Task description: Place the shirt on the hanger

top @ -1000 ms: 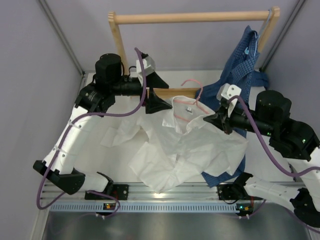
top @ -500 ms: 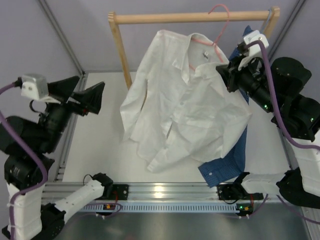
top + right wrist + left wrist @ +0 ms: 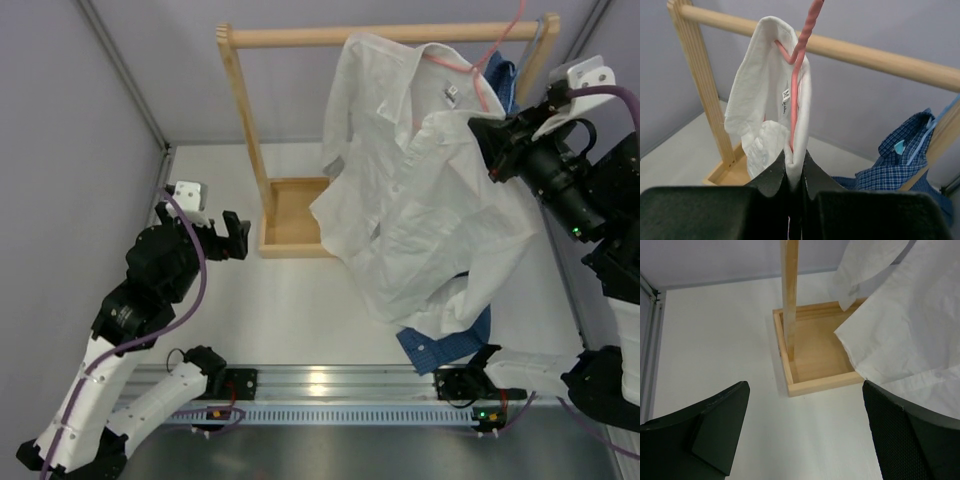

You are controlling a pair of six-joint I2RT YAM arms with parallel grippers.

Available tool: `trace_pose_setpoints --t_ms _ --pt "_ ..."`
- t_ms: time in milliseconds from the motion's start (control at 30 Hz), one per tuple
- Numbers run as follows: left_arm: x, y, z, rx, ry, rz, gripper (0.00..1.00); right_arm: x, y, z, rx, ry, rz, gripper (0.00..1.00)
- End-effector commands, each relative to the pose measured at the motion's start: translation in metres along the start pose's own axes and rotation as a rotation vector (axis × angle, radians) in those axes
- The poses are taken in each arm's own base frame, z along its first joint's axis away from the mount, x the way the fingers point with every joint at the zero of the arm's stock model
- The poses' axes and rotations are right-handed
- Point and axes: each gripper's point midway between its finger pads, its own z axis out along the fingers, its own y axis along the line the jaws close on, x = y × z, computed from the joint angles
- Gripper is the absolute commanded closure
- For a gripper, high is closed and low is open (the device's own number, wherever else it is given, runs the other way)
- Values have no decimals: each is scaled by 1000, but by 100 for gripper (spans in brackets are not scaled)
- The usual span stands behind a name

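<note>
The white shirt [image 3: 420, 200] hangs draped on the pink hanger [image 3: 497, 42], held up in front of the wooden rack's rod [image 3: 300, 37]. My right gripper [image 3: 480, 135] is shut on the shirt's shoulder with the hanger wire inside the cloth. In the right wrist view the gripper [image 3: 795, 161] pinches the shirt [image 3: 757, 100] and the hanger [image 3: 796, 95]; the hook runs up past the rod [image 3: 880, 55] and out of frame. My left gripper [image 3: 234, 238] is open and empty, low at the left. It faces the rack's base [image 3: 815, 355], with the shirt's hem [image 3: 910, 330] to its right.
The blue checked shirt [image 3: 440, 345] hangs behind the white one on a light blue hanger [image 3: 935, 127] at the rod's right end. It also shows in the right wrist view [image 3: 890, 165]. The rack's left post [image 3: 789, 295] rises from the tray-like base [image 3: 290, 215].
My right arm has lifted the shirt on the hanger up and rightward to the rod. My left arm swung away left and dropped low by the rack base.
</note>
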Motion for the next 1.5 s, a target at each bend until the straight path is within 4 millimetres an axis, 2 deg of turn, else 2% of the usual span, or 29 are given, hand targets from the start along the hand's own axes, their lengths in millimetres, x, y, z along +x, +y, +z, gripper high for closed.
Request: trace_pose_setpoints --t_ms 0,67,100,267,367,433,467,500,533,567,600,633,667,700,733,767,800,867,933,967,1033,1067,1300,1467 --pt "-2 -1 10 -13 -38 -42 2 18 15 17 -34 13 55 100" --pt "2 -2 15 -13 -35 -44 2 22 17 14 -41 9 69 100" --pt "8 0 20 -25 -43 -37 2 33 20 12 -55 29 82 100" --pt "15 6 23 -58 -31 -24 2 44 28 12 -73 52 139 100" --pt "19 10 26 -80 -23 -27 2 53 30 27 -48 77 167 100" --pt "22 16 30 -109 -14 -32 2 65 28 46 14 111 197 100" --pt "22 30 32 -178 -15 -39 2 59 26 50 38 101 218 100" --pt "25 41 33 -237 -9 -48 2 68 27 61 75 137 227 100" --pt "32 52 37 -301 22 -65 2 69 20 65 154 143 245 100" --pt "35 73 37 -394 37 -82 2 54 27 63 155 120 255 100" --pt "38 87 37 -458 48 -100 2 64 37 76 174 154 218 100" --pt "44 95 41 -492 65 -138 2 65 32 78 255 154 196 100" --pt "46 115 38 -556 64 -173 2 51 44 78 242 131 202 100" --pt "47 118 39 -550 65 -202 2 62 57 92 251 157 173 100" --pt "47 124 38 -568 52 -242 2 63 60 97 267 163 160 100" --pt "46 137 31 -612 32 -264 2 54 62 100 265 144 180 100" --pt "46 141 30 -622 25 -272 2 63 72 112 263 163 168 100" --pt "45 146 26 -639 13 -277 2 59 78 120 256 152 180 100" --pt "49 144 27 -627 24 -273 2 67 93 135 219 165 174 100" --pt "51 143 28 -621 29 -272 2 57 95 137 203 143 193 100" --pt "55 142 29 -611 36 -268 2 63 107 150 173 148 198 100" --pt "55 141 30 -603 34 -269 2 56 105 154 175 126 217 100" --pt "62 135 36 -565 55 -272 2 64 102 171 216 109 291 100" --pt "60 136 33 -572 41 -280 2 88 105 185 222 150 300 100"
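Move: The right hand already grips the pink hanger with the white shirt's shoulder; the open stretch of the rod it is taken to lies about 20 cm ahead, 17 cm left, near its height. The hanging blue shirt's upper part is roughly 17 cm ahead, 10 cm right and 12 cm lower; the rack's left post stands some 20 cm ahead, 37 cm left and 28 cm below. From the empty left hand, that rod stretch is around 19 cm ahead, 24 cm right and 23 cm up. Keeping its pinch on hanger and white shirt, the right hand first sinks about 9 cm, tipping its fingers down some 15 degrees, then carries them left and forward to the open middle of the rod, about 17 cm left and 12 cm forward in all. The open left hand backs off left and down, turning counter-clockwise. ##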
